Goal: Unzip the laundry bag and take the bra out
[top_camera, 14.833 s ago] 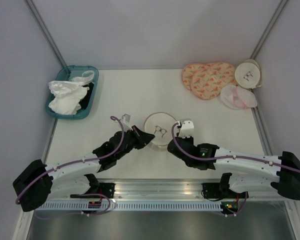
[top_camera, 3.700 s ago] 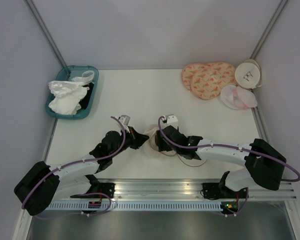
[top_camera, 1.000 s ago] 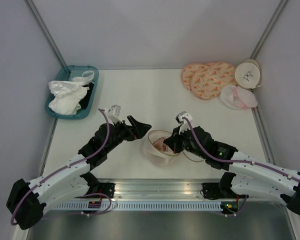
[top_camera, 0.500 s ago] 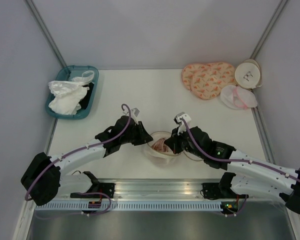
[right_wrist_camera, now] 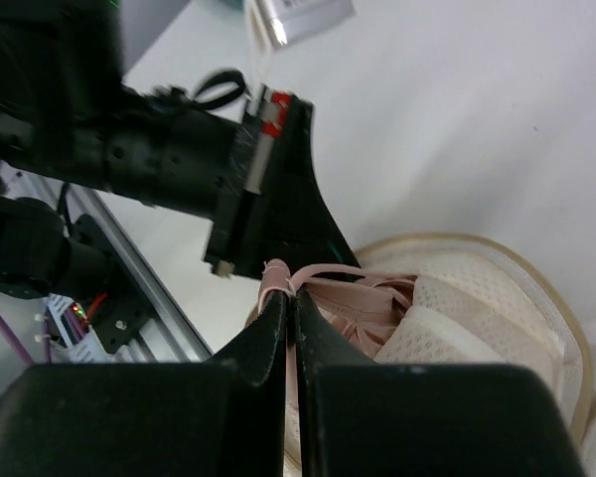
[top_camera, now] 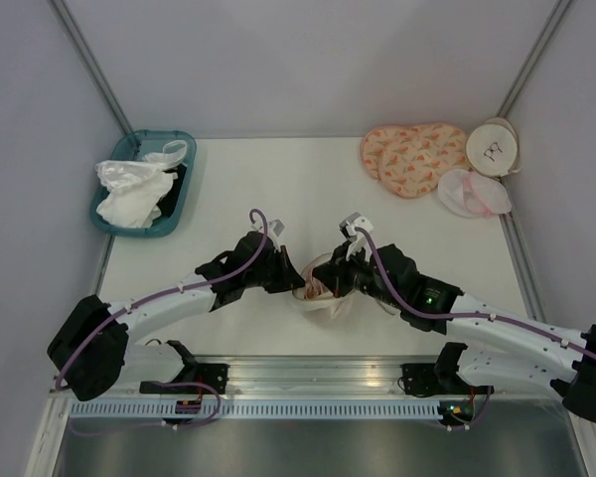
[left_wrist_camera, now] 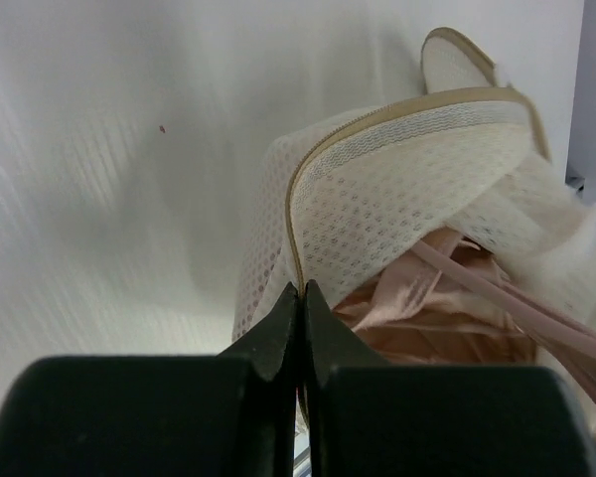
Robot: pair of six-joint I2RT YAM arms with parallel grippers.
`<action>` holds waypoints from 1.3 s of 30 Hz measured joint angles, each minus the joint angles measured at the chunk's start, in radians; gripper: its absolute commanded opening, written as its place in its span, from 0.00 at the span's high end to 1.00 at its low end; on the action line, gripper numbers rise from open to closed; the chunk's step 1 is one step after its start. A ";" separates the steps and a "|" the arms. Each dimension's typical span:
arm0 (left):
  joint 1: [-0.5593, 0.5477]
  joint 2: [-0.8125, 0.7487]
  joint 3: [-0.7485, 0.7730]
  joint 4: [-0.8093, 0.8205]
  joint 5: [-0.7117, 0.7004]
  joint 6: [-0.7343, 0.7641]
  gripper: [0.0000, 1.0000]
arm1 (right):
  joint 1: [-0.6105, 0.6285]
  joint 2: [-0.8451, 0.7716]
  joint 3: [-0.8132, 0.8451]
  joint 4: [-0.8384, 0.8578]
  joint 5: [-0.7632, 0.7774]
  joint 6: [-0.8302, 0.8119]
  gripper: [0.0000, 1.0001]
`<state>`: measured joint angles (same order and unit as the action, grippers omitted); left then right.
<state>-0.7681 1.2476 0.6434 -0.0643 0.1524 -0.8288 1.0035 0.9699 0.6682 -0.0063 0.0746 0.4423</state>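
Note:
The cream mesh laundry bag [top_camera: 318, 296] lies unzipped between my two arms near the table's front, its zipper rim [left_wrist_camera: 377, 114] gaping. Inside it sits the pinkish-beige bra [left_wrist_camera: 432, 313], bunched, with thin straps [right_wrist_camera: 323, 273]. My left gripper [left_wrist_camera: 300, 290] is shut on the bag's tan zipper edge at its left side. My right gripper [right_wrist_camera: 288, 296] is shut on a pink strap of the bra, pulled up just above the bag's opening [right_wrist_camera: 457, 318]. In the top view both grippers [top_camera: 296, 283] [top_camera: 328, 276] meet over the bag.
A teal tray [top_camera: 184, 189] with white cloth garments stands at the back left. A peach patterned double-lobed pad [top_camera: 412, 157], a second round cream bag [top_camera: 493, 147] and a white-and-pink mesh pouch [top_camera: 472, 194] lie at the back right. The left arm [right_wrist_camera: 159, 149] is close in front of my right gripper.
My left gripper came in from the left of the bag and shut on its zipper edge. My right gripper shifted slightly left and up, still holding the bra strap.

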 measured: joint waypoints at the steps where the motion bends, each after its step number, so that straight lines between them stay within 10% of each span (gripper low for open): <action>1: -0.002 0.004 0.000 0.002 0.004 0.000 0.98 | 0.000 0.010 0.009 0.023 -0.011 -0.003 1.00; 15: -0.008 0.020 -0.006 0.060 0.017 0.001 0.98 | -0.007 -0.032 0.035 0.322 0.043 -0.022 1.00; 39: -0.024 0.067 -0.097 0.196 0.058 0.000 0.98 | -0.015 -0.460 -0.122 0.492 0.622 -0.057 1.00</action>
<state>-0.7925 1.3148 0.5468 0.1318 0.2104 -0.8291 0.9886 0.5102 0.5465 0.4862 0.6964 0.3851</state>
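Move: The right gripper is already shut on the bra's strap, with most of the bra hanging roughly 10 cm below it, 1 cm ahead and 1 cm to its right. The laundry bag's middle is some 12 cm below, 1 cm ahead and 3 cm to the right of that gripper; the floral bags lie far out, about 40 cm ahead, 30 cm right and 19 cm lower. The left gripper already pinches the bag's open rim, with the bra about 5 cm to its right, level fore and aft and 2 cm below. Keeping its pinch on the strap, the right hand pulls the bra up out of the bag, first almost straight up with a slight drift left, then swinging right and slightly forward, and climbs again to finish about 18 cm higher and 15 cm right, its fingers tipping upward and turning clockwise some 40 degrees. The left hand keeps its hold on the rim against the pull, creeping about 2 cm right before sinking 2 cm or so at the very end. ##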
